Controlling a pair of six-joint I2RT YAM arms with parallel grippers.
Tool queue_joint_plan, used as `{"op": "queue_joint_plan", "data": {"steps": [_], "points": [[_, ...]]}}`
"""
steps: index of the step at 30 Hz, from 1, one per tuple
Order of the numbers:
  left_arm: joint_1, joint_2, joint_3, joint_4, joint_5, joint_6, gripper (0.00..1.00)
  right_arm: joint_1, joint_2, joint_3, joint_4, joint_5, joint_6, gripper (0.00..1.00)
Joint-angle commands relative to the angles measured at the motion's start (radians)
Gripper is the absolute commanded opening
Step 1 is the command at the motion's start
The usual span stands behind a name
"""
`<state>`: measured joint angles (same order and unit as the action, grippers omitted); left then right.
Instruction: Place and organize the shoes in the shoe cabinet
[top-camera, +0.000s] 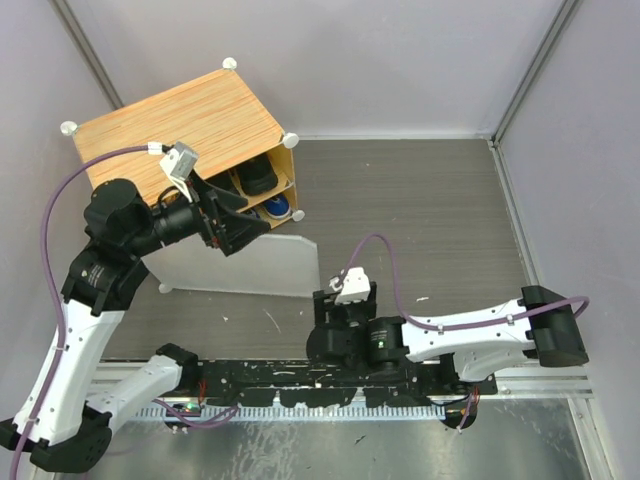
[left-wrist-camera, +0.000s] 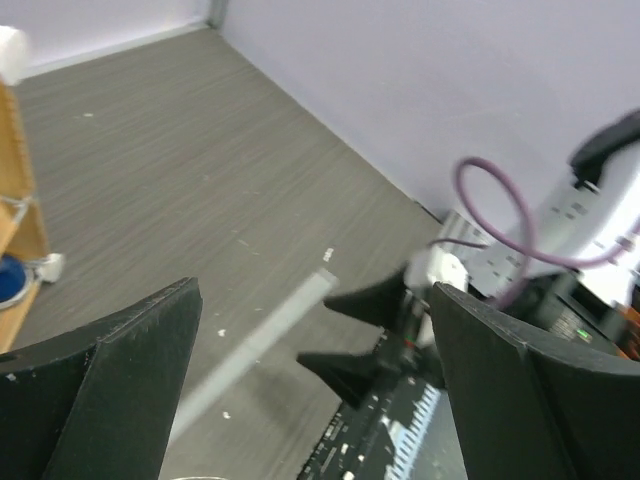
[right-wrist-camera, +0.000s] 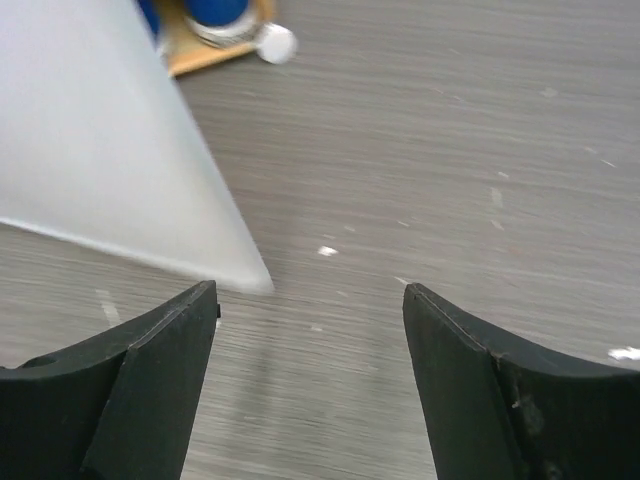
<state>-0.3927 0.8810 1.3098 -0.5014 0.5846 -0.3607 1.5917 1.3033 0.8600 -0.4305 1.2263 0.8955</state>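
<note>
The shoe cabinet (top-camera: 185, 120) with its striped wood-grain top stands at the back left, and its white door (top-camera: 250, 265) lies swung open on the table. Inside it I see a black shoe (top-camera: 262, 176) on the upper level and a blue shoe (top-camera: 277, 208) below. My left gripper (top-camera: 243, 222) hovers just in front of the cabinet's opening, open and empty (left-wrist-camera: 315, 290). The blue shoe (left-wrist-camera: 8, 280) shows at the left edge of the left wrist view. My right gripper (top-camera: 345, 298) sits low near the arm bases, open with nothing in it (right-wrist-camera: 308, 288), facing the door's corner (right-wrist-camera: 90, 150) and the blue shoe (right-wrist-camera: 215, 12).
A white round knob (right-wrist-camera: 275, 43) marks the cabinet's near corner. Grey walls (top-camera: 400, 60) enclose the wood-patterned table (top-camera: 420, 220) at the back and sides. The black rail with the arm bases (top-camera: 330, 380) runs along the near edge.
</note>
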Motion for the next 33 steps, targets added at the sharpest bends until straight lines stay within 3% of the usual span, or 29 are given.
{"op": "queue_joint_plan", "data": {"steps": [1,4,8,10,17,23,28,33], "points": [[0.003,-0.041,-0.016,0.075,0.223,-0.055,0.98,-0.025,-0.078,-0.051,-0.264,0.052,0.281,0.80],[0.003,-0.043,-0.068,0.088,0.271,-0.047,0.98,-0.026,-0.103,-0.034,-0.250,0.062,0.218,0.80],[0.003,-0.006,-0.130,0.014,0.224,0.032,0.98,-0.033,-0.103,0.022,-0.120,-0.020,-0.052,0.82],[0.003,0.018,-0.167,-0.013,0.145,0.072,0.98,-0.042,-0.081,0.070,-0.104,-0.104,-0.147,0.88],[0.003,0.142,-0.268,0.039,-0.227,0.110,0.98,-0.142,-0.058,0.164,-0.020,-0.468,-0.387,0.93],[0.003,0.197,-0.295,0.128,-0.441,0.079,0.98,-0.322,-0.115,0.142,0.113,-0.640,-0.506,0.96],[-0.002,0.223,-0.308,0.144,-0.603,0.054,0.98,-0.582,-0.094,0.161,0.217,-0.851,-0.547,1.00],[-0.021,0.201,-0.314,0.127,-0.589,0.065,0.98,-0.728,-0.005,0.242,0.221,-0.991,-0.547,1.00]]}}
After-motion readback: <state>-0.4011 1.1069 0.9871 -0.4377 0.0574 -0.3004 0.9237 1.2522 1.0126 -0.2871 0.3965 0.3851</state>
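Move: The cabinet door stands half shut, its free edge about 5 cm ahead of the open right hand, 5 cm to its left and roughly 2 cm lower. The cabinet's front right foot is some 24 cm ahead, 11 cm left and 16 cm lower; the blue shoe inside is about 24 cm ahead, 15 cm left and 12 cm lower. From the left hand, high above the door, that free edge is some 13 cm right, about 1 cm ahead and 26 cm down. The right hand veers about 5 cm right, off the door's edge, swings back left while rising, then reaches some 12 cm forward beside the cabinet, fingers opening fully and tipping down. The left hand, fingers still open, backs off briefly, then drops about 20 cm while going forward and somewhat left to just in front of the door, turning some 25 degrees counter-clockwise and tipping down. ##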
